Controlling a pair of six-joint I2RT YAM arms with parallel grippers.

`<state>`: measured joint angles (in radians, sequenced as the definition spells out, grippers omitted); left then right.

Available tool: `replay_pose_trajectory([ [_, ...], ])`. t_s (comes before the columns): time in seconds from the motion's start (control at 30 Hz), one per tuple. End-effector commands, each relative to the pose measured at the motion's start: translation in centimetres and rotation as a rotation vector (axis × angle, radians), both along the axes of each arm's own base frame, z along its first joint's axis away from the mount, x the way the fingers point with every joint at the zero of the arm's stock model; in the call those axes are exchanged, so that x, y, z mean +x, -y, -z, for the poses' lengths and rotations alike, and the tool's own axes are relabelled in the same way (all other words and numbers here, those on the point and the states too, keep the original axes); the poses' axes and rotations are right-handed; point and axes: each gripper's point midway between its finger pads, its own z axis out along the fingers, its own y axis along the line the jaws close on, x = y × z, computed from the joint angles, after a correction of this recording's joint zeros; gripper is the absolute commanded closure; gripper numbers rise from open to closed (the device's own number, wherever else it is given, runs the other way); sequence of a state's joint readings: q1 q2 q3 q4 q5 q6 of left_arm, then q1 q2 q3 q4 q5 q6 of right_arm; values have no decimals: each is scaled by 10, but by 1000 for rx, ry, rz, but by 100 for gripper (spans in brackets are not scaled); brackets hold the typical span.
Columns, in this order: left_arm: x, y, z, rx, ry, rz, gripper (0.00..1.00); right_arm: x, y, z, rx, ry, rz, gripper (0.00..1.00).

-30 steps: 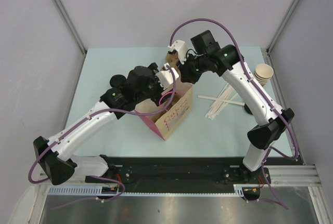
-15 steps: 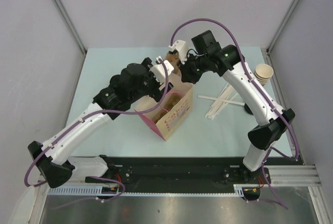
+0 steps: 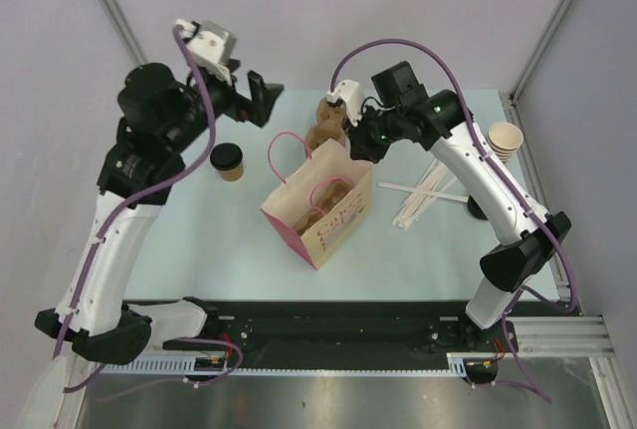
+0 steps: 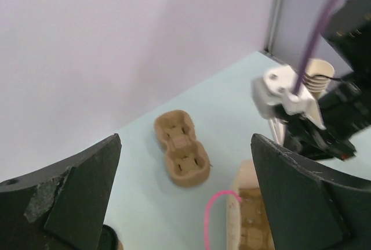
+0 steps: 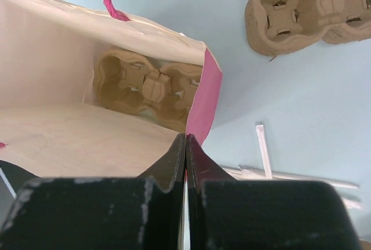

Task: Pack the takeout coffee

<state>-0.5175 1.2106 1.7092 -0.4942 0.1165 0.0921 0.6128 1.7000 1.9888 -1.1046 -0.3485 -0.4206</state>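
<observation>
The takeout coffee [image 3: 228,161], a small brown cup with a black lid, stands on the table left of the pink paper bag [image 3: 320,212]. My left gripper [image 3: 262,102] is raised up and behind the cup, open and empty; in its wrist view the gripper [image 4: 185,203] frames the cup carrier behind the bag and the bag's pink handle [image 4: 215,215]. My right gripper [image 3: 350,143] is shut on the bag's back rim, holding the mouth open; the right wrist view shows the gripper [image 5: 186,141] pinching the pink edge. A brown cup carrier [image 5: 148,84] lies inside the bag.
Another brown cup carrier [image 3: 325,120] lies on the table behind the bag. A stack of pale lidless cups [image 3: 505,141] stands at the right edge. White wrapped straws [image 3: 423,195] lie right of the bag. Grey walls close in the sides.
My left arm has risen away from the bag's mouth and swung left and back, uncovering the coffee. The right gripper and the bag have stayed put.
</observation>
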Motion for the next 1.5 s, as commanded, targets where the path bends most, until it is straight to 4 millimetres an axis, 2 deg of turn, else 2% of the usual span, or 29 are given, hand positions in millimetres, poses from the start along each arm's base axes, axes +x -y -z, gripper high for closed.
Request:
replay_pose_trajectory([
  [0.0,36,-44,42,28,-208,-109,0,-3,-1,-23,60,59,-27,100],
  [0.03,45,-55,62,39,-272,-133,0,-4,-2,-23,62,57,-30,100],
  [0.07,54,-76,78,32,-329,-160,1,-4,-1,-23,63,56,-29,100],
  [0.1,56,-87,100,41,-408,-175,0,-5,-2,-24,66,57,-33,100],
  [0.13,69,-97,130,50,-501,-197,0,-5,-2,-24,66,58,-34,100],
  [0.17,75,-116,144,38,-552,-229,1,-5,-2,-25,68,60,-36,100],
  [0.23,88,-132,184,46,-665,-275,0,-5,-2,-25,70,56,-35,100],
  [0.3,99,-164,214,86,-744,-411,0,-5,-4,-23,69,53,-39,100],
  [0.33,107,-170,232,104,-796,-429,0,-5,-4,-23,67,50,-39,100],
  [0.4,113,-184,246,83,-833,-462,0,-4,-4,-22,65,47,-37,100],
  [0.47,121,-201,268,76,-873,-512,1,-4,-4,-21,65,45,-36,100],
  [0.53,131,-209,276,109,-867,-521,0,-4,-4,-21,64,45,-33,100],
  [0.57,136,-210,288,125,-894,-514,0,-3,-4,-21,63,46,-32,100],
  [0.6,137,-211,292,138,-907,-511,0,-2,-3,-20,57,47,-29,100],
  [0.63,140,-210,292,148,-905,-495,0,-2,-3,-20,57,47,-29,100],
  [0.8,144,-200,321,147,-989,-413,0,0,-3,-17,51,44,-24,100],
  [0.93,145,-193,335,117,-1030,-386,1,2,-4,-14,47,37,-24,100],
  [1.17,156,-196,347,106,-1042,-414,1,2,-4,-13,42,34,-24,100],
  [1.33,153,-191,359,100,-1075,-401,0,4,-5,-11,38,32,-26,100],
  [1.47,155,-191,361,98,-1070,-403,0,5,-7,-11,40,28,-27,100],
])
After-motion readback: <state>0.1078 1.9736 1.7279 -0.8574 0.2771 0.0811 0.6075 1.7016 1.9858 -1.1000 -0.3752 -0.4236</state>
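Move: Ahead of the left hand by about 17 cm, 18 cm to its left and some 44 cm below stands the lidded coffee cup. The paper bag's middle is roughly 5 cm ahead of that hand, 5 cm to its right and 39 cm down; the cardboard tray on the table lies about 30 cm ahead, 7 cm right and 49 cm down. From the right hand, closed at the bag's rim, the cup is some 34 cm left, 10 cm ahead and 25 cm lower. Swinging clear of the bag, the left hand goes forward and left, then plunges to the lidded coffee cup, some 37 cm down in all, with about 20 cm of leftward travel and 14 cm forward. On the way the wrist pitches down some 65 degrees and turns a little counter-clockwise; the descent slows just above the lid, fingers staying wide open on either side of it. ##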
